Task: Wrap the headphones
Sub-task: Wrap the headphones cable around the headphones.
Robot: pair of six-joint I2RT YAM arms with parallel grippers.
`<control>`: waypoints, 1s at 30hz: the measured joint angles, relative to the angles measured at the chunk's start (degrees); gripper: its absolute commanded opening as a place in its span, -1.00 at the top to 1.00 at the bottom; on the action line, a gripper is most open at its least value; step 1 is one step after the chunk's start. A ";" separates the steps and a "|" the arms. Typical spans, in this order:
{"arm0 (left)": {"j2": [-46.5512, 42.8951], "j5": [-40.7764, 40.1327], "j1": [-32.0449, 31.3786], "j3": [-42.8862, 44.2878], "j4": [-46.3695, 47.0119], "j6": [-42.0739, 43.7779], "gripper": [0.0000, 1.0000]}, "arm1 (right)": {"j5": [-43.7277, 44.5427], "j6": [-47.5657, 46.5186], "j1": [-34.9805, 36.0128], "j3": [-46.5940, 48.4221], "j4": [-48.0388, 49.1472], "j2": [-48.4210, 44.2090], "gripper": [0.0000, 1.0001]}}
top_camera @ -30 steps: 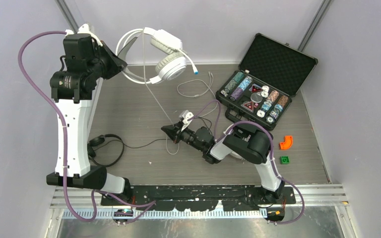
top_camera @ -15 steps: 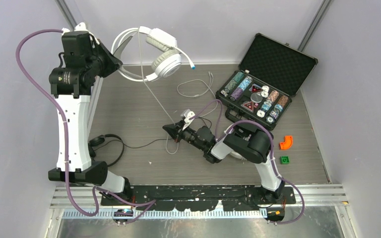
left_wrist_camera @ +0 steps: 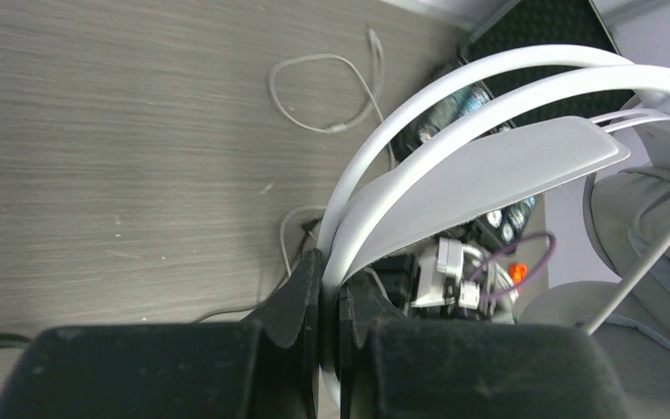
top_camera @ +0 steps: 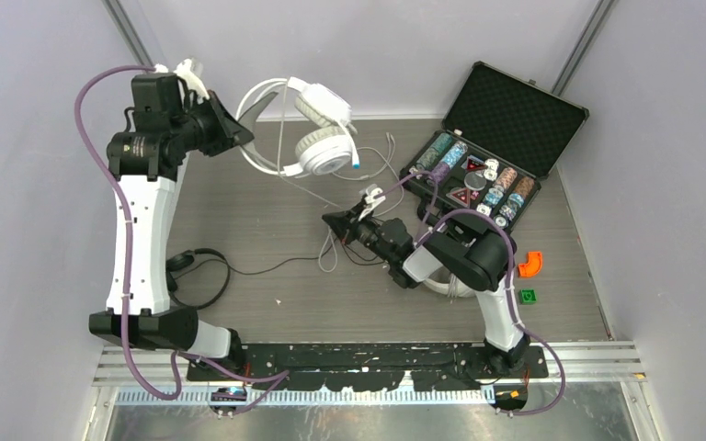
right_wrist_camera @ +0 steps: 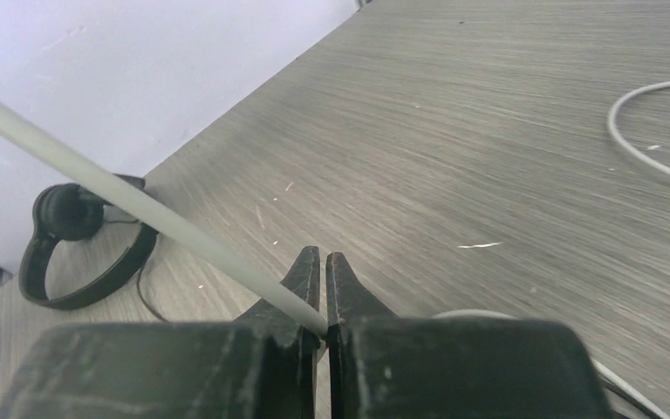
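A white over-ear pair of headphones (top_camera: 317, 138) hangs in the air at the back of the table. My left gripper (top_camera: 239, 138) is shut on its headband (left_wrist_camera: 488, 166), with the band pinched between the black fingers (left_wrist_camera: 301, 297). The thin white cable (right_wrist_camera: 140, 205) runs down to my right gripper (top_camera: 329, 219), which is shut on it low over the table's middle. In the right wrist view the cable enters the closed jaws (right_wrist_camera: 324, 262) from the upper left. A slack loop of cable (top_camera: 329, 253) lies below that gripper. A small black headset (top_camera: 188, 271) with its black cable lies at the left.
An open black case of poker chips (top_camera: 496, 156) stands at the back right. A loose white cable loop (top_camera: 368, 165) lies just left of it. An orange piece (top_camera: 531, 264) and a green block (top_camera: 527, 296) sit near the right edge. Grey walls close in on three sides.
The left arm has swung the white headphones right and toward the table's middle. The right gripper has moved right and back, keeping hold of the cable.
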 measured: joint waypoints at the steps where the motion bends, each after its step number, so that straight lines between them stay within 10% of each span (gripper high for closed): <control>1: -0.20 1.70 0.15 -1.05 0.76 0.74 1.00 | -0.15 0.57 -0.66 -0.09 0.02 -0.07 1.00; 16: 5.22 27.76 0.26 -2.34 1.36 30.12 1.00 | -0.61 3.72 -4.00 -3.52 -9.66 -12.37 1.00; 30: 7.58 23.56 -3.63 -4.48 -4.17 52.28 1.00 | -10.56 10.38 -9.22 -0.83 -39.34 -31.65 0.99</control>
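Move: The white headphones, hanging by the headband from the left fingers, have their middle about 27 cm above the right hand, some 6 cm ahead and 4 cm left of it. The pinched cable in the right fingers lies roughly 28 cm below the left hand, 12 cm right and 2 cm back. From the right hand, 10 cm down on the table, the cable's far loop is 16 cm ahead and 10 cm right, the black cable 8 cm back and 8 cm right. The white headphones, still pinched by the headband, are swung clockwise by some 50 degrees as the left hand carries them right, then down about 7 cm, its left side tipping up. Meanwhile the right fingers keep their pinch on the cable and draw it mostly upward, also to the right, about 9 cm up, closing towards the headphones. ##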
